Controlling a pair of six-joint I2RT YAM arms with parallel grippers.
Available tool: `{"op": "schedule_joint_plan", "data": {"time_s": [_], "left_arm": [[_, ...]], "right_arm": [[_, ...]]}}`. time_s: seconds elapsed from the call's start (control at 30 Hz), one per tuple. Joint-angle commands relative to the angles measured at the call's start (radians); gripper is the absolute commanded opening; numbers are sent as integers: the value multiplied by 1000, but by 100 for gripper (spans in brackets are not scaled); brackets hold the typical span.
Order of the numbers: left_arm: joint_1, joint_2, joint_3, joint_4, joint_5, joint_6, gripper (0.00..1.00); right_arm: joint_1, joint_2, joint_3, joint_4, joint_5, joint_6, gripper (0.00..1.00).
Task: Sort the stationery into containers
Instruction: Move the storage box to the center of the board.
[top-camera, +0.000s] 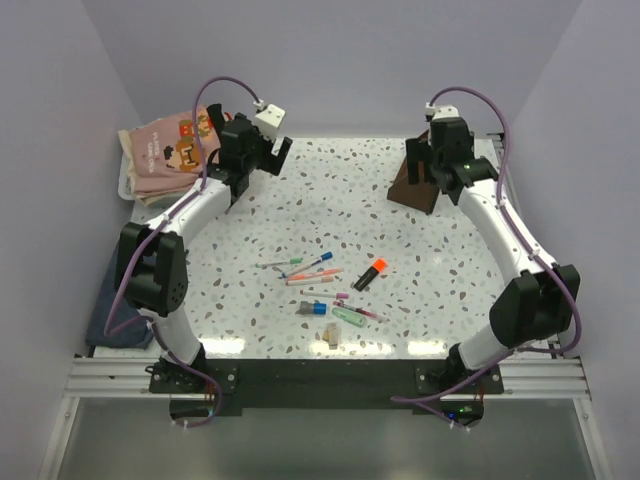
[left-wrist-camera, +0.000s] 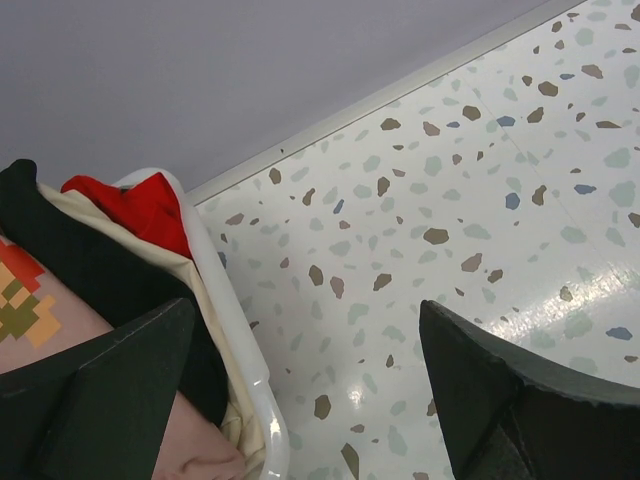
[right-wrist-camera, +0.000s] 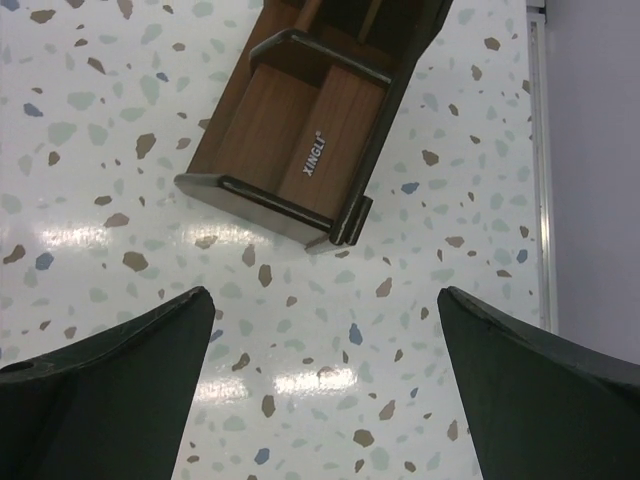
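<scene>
Several pens and markers lie in a loose cluster at the front middle of the table: an orange highlighter (top-camera: 373, 271), a mint green marker (top-camera: 349, 317), a blue-capped pen (top-camera: 316, 265), a pink pen (top-camera: 308, 281) and a beige piece (top-camera: 331, 335). The dark brown wooden organizer (top-camera: 415, 184) stands at the back right; in the right wrist view it (right-wrist-camera: 305, 130) lies just ahead of my fingers. My right gripper (top-camera: 452, 178) (right-wrist-camera: 325, 320) is open and empty beside it. My left gripper (top-camera: 262, 155) (left-wrist-camera: 305, 340) is open and empty at the back left, next to the tray.
A white tray (top-camera: 126, 180) of folded clothes stands at the back left; its rim (left-wrist-camera: 235, 320) shows in the gap between my left fingers in the left wrist view. The lilac walls close the table on three sides. A dark cloth (top-camera: 108, 315) hangs off the left edge.
</scene>
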Motion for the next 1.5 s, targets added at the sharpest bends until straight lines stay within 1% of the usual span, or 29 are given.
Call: {"op": "schedule_joint_plan", "data": {"time_s": [0.0, 0.07, 0.13, 0.27, 0.3, 0.33, 0.37, 0.43, 0.47, 0.53, 0.57, 0.6, 0.67, 0.8, 1.0, 1.23, 1.37, 1.4, 1.47], "left_arm": [[-3, -63, 14, -14, 13, 24, 100], [-3, -64, 25, -54, 13, 33, 100], [-3, -55, 50, -131, 16, 38, 100], [-5, -41, 86, -218, 19, 29, 99], [-5, -46, 84, -232, 19, 26, 98], [-5, -51, 76, -232, 19, 24, 97], [-5, -64, 58, -231, 20, 21, 97], [-5, -77, 38, -220, 20, 16, 97], [-5, -87, 19, -217, 22, 15, 96], [-5, -95, 2, -206, 22, 9, 96], [-5, -98, -10, -203, 22, 9, 96], [-5, -98, -15, -199, 22, 9, 96], [-5, -97, -22, -197, 17, 9, 96], [-5, -94, -24, -197, 17, 9, 96], [-5, -83, -22, -199, 14, 10, 96], [-5, -61, -2, -208, 16, 4, 96], [-5, -46, 22, -223, 13, 6, 96], [-5, -44, 24, -225, 13, 7, 96], [-5, -41, 30, -229, 13, 6, 96]], "right_arm": [[-4, 78, 112, 17, 96, -34, 97], [-20, 115, 185, -24, 84, 15, 96], [-43, 168, 251, -54, 65, 52, 92], [-79, 259, 356, -94, 15, 138, 86], [-91, 276, 377, -106, -2, 143, 80], [-96, 311, 417, -121, -19, 146, 78], [-99, 323, 431, -126, -17, 148, 73], [-106, 374, 483, -158, -7, 157, 67], [-109, 394, 504, -175, -2, 164, 61], [-122, 425, 549, -205, -1, 193, 57], [-126, 452, 560, -212, -7, 204, 52], [-132, 465, 581, -218, -10, 212, 50], [-137, 507, 607, -235, -13, 238, 46], [-154, 563, 672, -241, 2, 258, 46], [-169, 610, 710, -250, -2, 267, 45], [-178, 636, 681, -272, -45, 287, 42], [-180, 638, 658, -273, -65, 295, 30], [-181, 640, 652, -272, -68, 298, 30], [-180, 643, 646, -270, -79, 296, 18]]}}
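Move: The storage box stands about 16 cm ahead of the right hand, its middle some 3 cm to the right and roughly 15 cm lower, with open compartments facing up. From that hand, the orange-capped marker lies around 15 cm back and 15 cm to the left on the board; the board's right edge runs about 27 cm to the right, alongside the box. From the left hand the box is about 48 cm to the right and 5 cm ahead. Forward about 11 cm towards the storage box goes the right hand, swinging right as it travels, then sinking some 8 cm over the box's right side wall. It yaws clockwise about 20 degrees and tips down a little, while the fingers narrow from wide open to about a quarter, straddling that wall near the middle divider. The left hand draws back and down about 5 cm, tipping down, still open. ##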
